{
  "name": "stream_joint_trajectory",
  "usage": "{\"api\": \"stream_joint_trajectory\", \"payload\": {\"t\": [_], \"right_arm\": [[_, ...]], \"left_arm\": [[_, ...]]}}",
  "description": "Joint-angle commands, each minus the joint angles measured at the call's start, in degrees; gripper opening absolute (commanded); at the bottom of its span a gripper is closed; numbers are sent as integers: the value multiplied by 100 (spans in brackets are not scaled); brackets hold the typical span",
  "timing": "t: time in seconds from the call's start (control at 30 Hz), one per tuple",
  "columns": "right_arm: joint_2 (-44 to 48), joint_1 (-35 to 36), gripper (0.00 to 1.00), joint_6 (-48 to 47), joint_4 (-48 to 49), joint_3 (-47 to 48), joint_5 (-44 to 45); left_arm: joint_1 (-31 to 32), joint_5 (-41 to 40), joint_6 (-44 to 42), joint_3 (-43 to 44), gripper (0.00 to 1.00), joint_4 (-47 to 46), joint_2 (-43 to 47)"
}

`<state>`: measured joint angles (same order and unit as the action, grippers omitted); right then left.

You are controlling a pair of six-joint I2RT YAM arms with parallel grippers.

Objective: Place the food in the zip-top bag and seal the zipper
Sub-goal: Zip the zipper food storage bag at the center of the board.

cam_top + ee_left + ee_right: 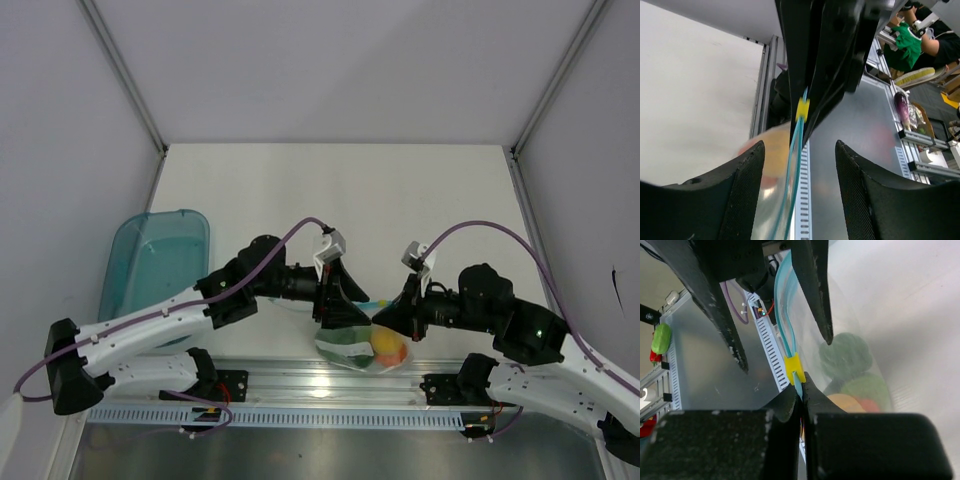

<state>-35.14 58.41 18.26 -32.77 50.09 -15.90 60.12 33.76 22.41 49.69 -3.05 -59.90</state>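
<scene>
The clear zip-top bag (362, 348) hangs at the table's near edge with the food inside: an orange fruit (846, 402), two green round pieces (845, 357) and a yellow piece (385, 345). Its light blue zipper (785, 320) carries a yellow slider (794, 369). My right gripper (801, 390) is shut on the zipper strip just below the slider. My left gripper (800, 150) stands open astride the strip (795, 165), its pads (747, 190) apart from it. In the top view the left gripper (335, 300) and right gripper (392, 318) face each other above the bag.
A teal translucent tray (150, 255) sits at the table's left edge. A metal rail (330, 385) with the arm bases runs along the near side, just under the bag. White walls bound the table on three sides.
</scene>
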Motion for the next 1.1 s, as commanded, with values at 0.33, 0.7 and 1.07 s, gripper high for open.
{"api": "stream_joint_trajectory", "payload": {"t": [0.33,0.7,1.07], "right_arm": [[-64,-5,0,46,263,80,-212],[-72,-5,0,46,210,124,-115],[-20,3,0,98,262,98,-98]], "left_arm": [[70,192,149,998,42,-319,-707],[123,201,70,937,29,-91,-699],[132,43,79,963,0,59,-681]]}}
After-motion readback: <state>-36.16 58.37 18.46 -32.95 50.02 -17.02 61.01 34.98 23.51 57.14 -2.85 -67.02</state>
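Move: The yellow zip slider stands about 3 cm to the right of the left fingertips, level with them fore and aft and some 2 cm higher. From the right fingertips, already shut on the zip strip's end, the slider is about 2 cm to the left at the same height. Inside the bag, the yellow fruit lies roughly 4 cm ahead, 7 cm right and 13 cm below the left hand; the green pepper is about 5 cm ahead of that hand, 4 cm left and 13 cm below. Rightward and up, about 2.5 cm each way, the left hand brings its open fingers around the zip at the yellow slider, then sinks about 1 cm while they close gradually, shutting to pinch the slider with the strip just behind it. The right hand stays almost in place and keeps its pinch on the strip's end, the two sets of fingertips nearly meeting. ##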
